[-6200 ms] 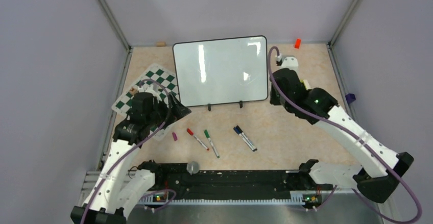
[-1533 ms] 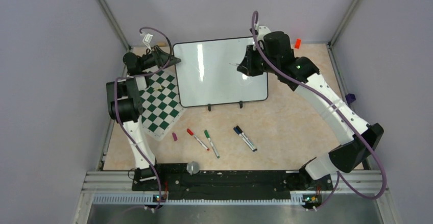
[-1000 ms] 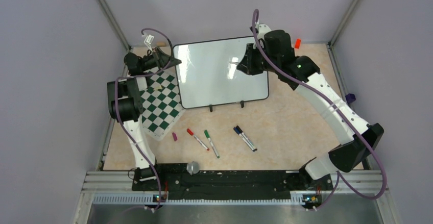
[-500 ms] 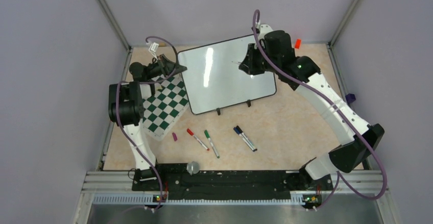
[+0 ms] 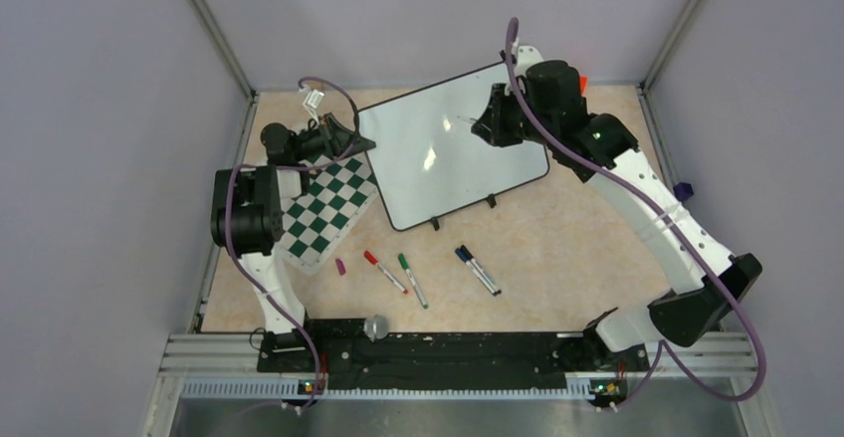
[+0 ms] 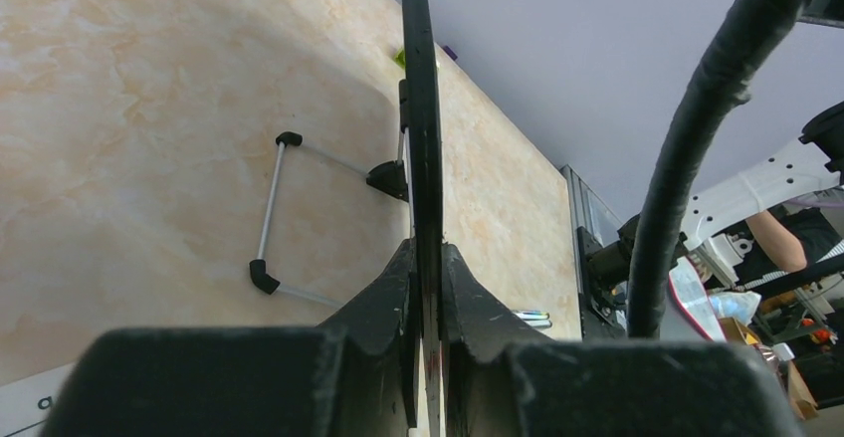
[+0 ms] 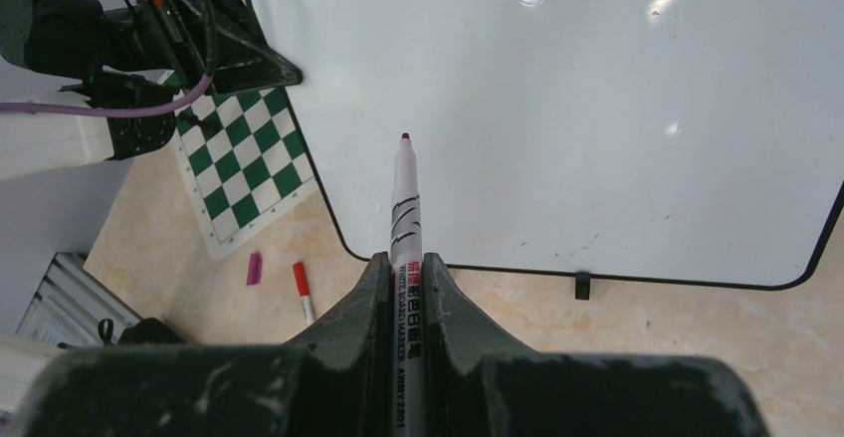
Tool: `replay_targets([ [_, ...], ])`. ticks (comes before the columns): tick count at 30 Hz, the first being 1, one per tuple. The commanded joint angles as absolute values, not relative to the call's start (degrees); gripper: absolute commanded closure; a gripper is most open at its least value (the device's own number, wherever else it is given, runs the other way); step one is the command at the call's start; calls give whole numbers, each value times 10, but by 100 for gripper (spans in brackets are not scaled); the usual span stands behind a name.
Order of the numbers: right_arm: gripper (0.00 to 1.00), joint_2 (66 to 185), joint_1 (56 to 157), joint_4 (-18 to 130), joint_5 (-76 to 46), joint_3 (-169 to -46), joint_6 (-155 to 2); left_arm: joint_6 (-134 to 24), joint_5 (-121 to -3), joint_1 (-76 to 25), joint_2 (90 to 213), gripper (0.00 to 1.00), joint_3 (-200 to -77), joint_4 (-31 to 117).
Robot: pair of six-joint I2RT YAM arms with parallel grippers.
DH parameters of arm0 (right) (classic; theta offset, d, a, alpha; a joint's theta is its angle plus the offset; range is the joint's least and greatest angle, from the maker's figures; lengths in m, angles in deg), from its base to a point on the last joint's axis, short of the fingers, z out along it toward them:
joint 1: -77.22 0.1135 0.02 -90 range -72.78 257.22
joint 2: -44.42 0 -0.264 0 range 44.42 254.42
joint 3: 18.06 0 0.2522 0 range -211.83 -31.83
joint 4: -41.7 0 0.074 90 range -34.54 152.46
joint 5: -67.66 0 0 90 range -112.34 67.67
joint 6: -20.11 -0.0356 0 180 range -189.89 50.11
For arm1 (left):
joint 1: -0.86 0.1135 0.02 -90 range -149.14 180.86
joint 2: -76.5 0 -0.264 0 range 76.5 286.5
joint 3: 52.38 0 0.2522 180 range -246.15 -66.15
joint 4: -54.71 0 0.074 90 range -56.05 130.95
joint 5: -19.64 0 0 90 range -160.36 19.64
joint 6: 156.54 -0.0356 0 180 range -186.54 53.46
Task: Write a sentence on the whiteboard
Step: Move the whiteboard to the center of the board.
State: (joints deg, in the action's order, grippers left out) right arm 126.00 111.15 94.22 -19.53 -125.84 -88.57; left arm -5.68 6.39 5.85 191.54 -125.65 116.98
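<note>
The whiteboard (image 5: 438, 153) stands askew at the back of the table, its face blank apart from glare; the sentence is out of view. My left gripper (image 5: 350, 144) is shut on the board's left edge, which appears edge-on as a black strip (image 6: 422, 109) between the jaws (image 6: 426, 258). My right gripper (image 5: 490, 123) hovers over the board's upper right part, shut on a white marker (image 7: 405, 208). The marker's dark tip points at the whiteboard (image 7: 597, 109), a little off its surface.
A green-and-white chess mat (image 5: 323, 203) lies left of the board. A purple cap (image 5: 340, 267), a red marker (image 5: 383, 271), a green marker (image 5: 412, 279) and two dark-capped markers (image 5: 478, 269) lie on the table in front. An orange object (image 5: 581, 82) sits at the back wall.
The board has swung counterclockwise and shifted right, its left edge carried rightward and nearer in my left gripper. My right gripper moved left and toward the back with the marker.
</note>
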Motion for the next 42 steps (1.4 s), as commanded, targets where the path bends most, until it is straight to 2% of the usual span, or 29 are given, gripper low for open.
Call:
replay_targets([
  [1, 100, 1239, 1103, 931, -198, -1252, -890, -94, 207, 40, 1899, 100, -1248, 1098],
  [8, 100, 1240, 1103, 930, -203, -1250, -893, -103, 256, 41, 1892, 100, -1256, 1057],
  [19, 100, 1249, 1096, 935, -256, -1270, -887, -97, 260, 37, 1867, 100, -1206, 1065],
  [31, 100, 1335, 952, 949, -263, -1374, -922, -111, 247, 36, 1840, 100, -1173, 1055],
  [33, 100, 1347, 925, 949, -262, -1384, -933, -113, 234, 37, 1836, 83, -1186, 1055],
  [36, 100, 1361, 893, 936, -263, -1388, -940, -122, 220, 37, 1834, 46, -1209, 1024],
  [40, 100, 1392, 863, 916, -266, -1395, -951, -129, 205, 37, 1834, 32, -1220, 1014],
  [42, 100, 1413, 847, 913, -268, -1406, -959, -131, 196, 37, 1833, 29, -1219, 1018],
])
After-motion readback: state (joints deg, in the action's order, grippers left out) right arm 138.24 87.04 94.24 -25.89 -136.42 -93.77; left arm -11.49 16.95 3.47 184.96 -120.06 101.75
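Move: The left hand still pinches the whiteboard's left edge; the whiteboard's middle is about 18 cm right, 2 cm ahead and 4 cm lower. On the table, some 18 cm below, the chessboard lies 17 cm left and 8 cm back, the red marker 4 cm right and 23 cm back. From the right hand, still holding the uncapped marker, the whiteboard's middle is roughly 12 cm ahead, 6 cm left and 14 cm lower. Left draws the whiteboard's edge back about 3 cm and opens; right swings its marker right and forward, some 21 cm. ##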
